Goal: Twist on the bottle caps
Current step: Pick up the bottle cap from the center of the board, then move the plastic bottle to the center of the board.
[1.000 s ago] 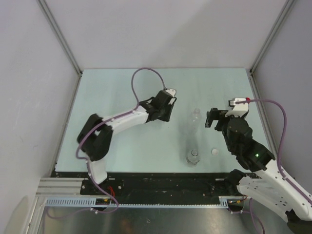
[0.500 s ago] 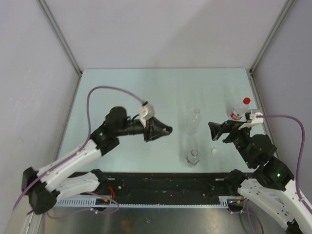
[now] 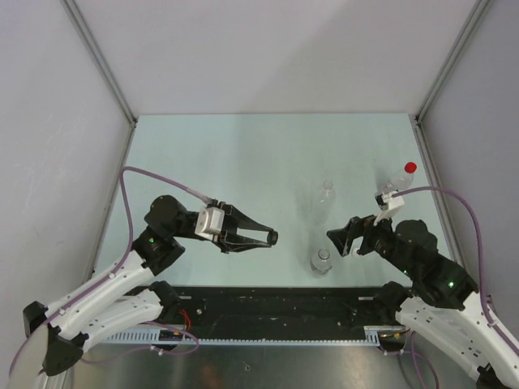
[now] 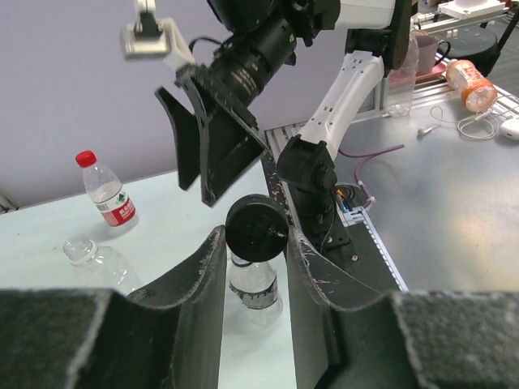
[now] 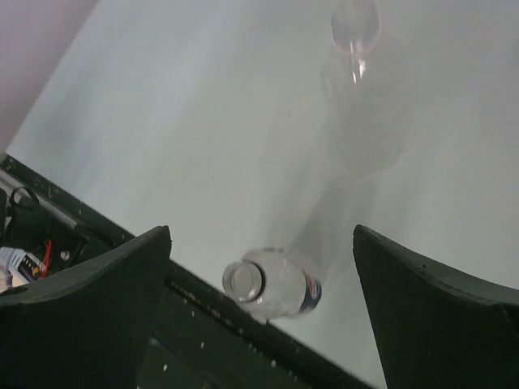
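Note:
My left gripper (image 3: 270, 237) is shut on the black cap (image 3: 274, 237), held on edge just left of the near bottle (image 3: 322, 261). In the left wrist view the black cap (image 4: 256, 228) sits between my fingertips, above that uncapped bottle (image 4: 253, 285). My right gripper (image 3: 340, 238) stands open just right of the same bottle, whose open neck (image 5: 244, 279) shows between its wide jaws. A second uncapped bottle (image 3: 326, 198) stands farther back. The labelled bottle (image 3: 399, 180) at the back right wears the red cap (image 3: 410, 167).
The black base rail (image 3: 268, 304) runs along the table's near edge, right beside the near bottle. Grey walls and metal corner posts (image 3: 105, 69) close in the table on three sides. Cables loop off both wrists.
My left arm has swung nearer, carrying the black cap up and toward the near bottle. The right gripper has moved nearer and left to that bottle's other side, uncovering the red-capped bottle.

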### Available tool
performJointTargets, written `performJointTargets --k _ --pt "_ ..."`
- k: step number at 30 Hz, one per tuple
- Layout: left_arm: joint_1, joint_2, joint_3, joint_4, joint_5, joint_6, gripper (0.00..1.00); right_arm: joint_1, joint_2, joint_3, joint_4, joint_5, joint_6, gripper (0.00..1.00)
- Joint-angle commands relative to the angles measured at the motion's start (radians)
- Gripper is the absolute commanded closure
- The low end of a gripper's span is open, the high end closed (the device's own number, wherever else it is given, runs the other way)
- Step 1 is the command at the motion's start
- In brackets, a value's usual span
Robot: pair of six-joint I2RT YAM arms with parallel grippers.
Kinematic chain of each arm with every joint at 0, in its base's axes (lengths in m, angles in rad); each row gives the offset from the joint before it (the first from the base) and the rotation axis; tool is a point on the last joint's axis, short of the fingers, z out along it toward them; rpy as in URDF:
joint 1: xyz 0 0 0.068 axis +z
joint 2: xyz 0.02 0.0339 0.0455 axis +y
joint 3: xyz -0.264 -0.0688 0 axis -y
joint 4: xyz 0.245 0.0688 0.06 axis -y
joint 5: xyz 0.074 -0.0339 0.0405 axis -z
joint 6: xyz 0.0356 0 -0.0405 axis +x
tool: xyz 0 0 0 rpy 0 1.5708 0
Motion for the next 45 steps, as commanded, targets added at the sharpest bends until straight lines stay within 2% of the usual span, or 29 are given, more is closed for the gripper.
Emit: performJointTargets --k 1,4,7,12,15,18,19,21,25,28,32,36,40,45 --pt "-0.002 -0.008 -0.009 0.036 -0.015 0.016 0.87 0.005 0.025 -0.019 -0.188 -0.009 0.17 0.0" --pt "-0.002 0.002 -0.021 0.037 -0.036 0.018 0.85 0.035 0.013 -0.057 -0.189 -0.004 0.243 0.01" --pt "-0.003 0.018 -0.021 0.038 -0.04 0.009 0.85 0.108 -0.045 -0.118 -0.143 0.086 0.312 0.01" --pt "-0.003 0.043 -0.014 0.041 -0.059 0.0 0.86 0.348 -0.009 -0.181 -0.107 0.269 0.392 0.01" --pt "-0.003 0.052 -0.015 0.041 -0.061 -0.001 0.86 0.58 0.117 -0.169 -0.174 0.535 0.5 0.01" --pt "-0.003 0.061 -0.015 0.043 -0.063 -0.001 0.86 0.807 0.275 -0.136 -0.331 0.846 0.74 0.01" --pt "-0.003 0.065 -0.013 0.044 -0.063 -0.001 0.86 0.851 0.33 -0.122 -0.369 0.915 0.806 0.01" --pt "-0.004 0.072 -0.011 0.044 -0.062 -0.02 0.86 0.889 0.425 -0.1 -0.358 0.982 0.827 0.01" --pt "-0.005 0.083 -0.009 0.044 -0.064 -0.028 0.86 0.892 0.553 -0.091 -0.248 1.044 0.738 0.01" --pt "-0.005 0.081 -0.016 0.044 -0.063 -0.028 0.86 0.844 0.567 -0.1 -0.166 1.033 0.657 0.01" --pt "-0.005 0.076 -0.027 0.043 -0.075 -0.025 0.86 0.715 0.476 -0.19 0.117 0.829 0.38 0.05" --pt "-0.003 0.072 -0.032 0.044 -0.081 -0.021 0.85 0.57 0.333 -0.291 0.317 0.588 0.271 0.15" --pt "-0.004 0.066 -0.039 0.044 -0.092 -0.013 0.85 0.53 0.267 -0.335 0.33 0.52 0.269 0.22" --pt "-0.004 0.074 -0.042 0.044 -0.108 -0.015 0.86 0.533 0.348 -0.337 0.332 0.551 0.263 0.28"
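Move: The open right hand goes for the standing bottle by the table's near edge, about 4 cm to its left, 1 cm back and 17 cm below; the white cap lies some 3 cm ahead, 7 cm right on the table, the clear bottle about 14 cm ahead and 5 cm left. From the left hand, already holding the black cap, the standing bottle is roughly 4 cm ahead, 16 cm right, 24 cm lower. Right hand sinks about 14 cm, edging left, swings back then forward, partly closing around the standing bottle; left lowers cap. ##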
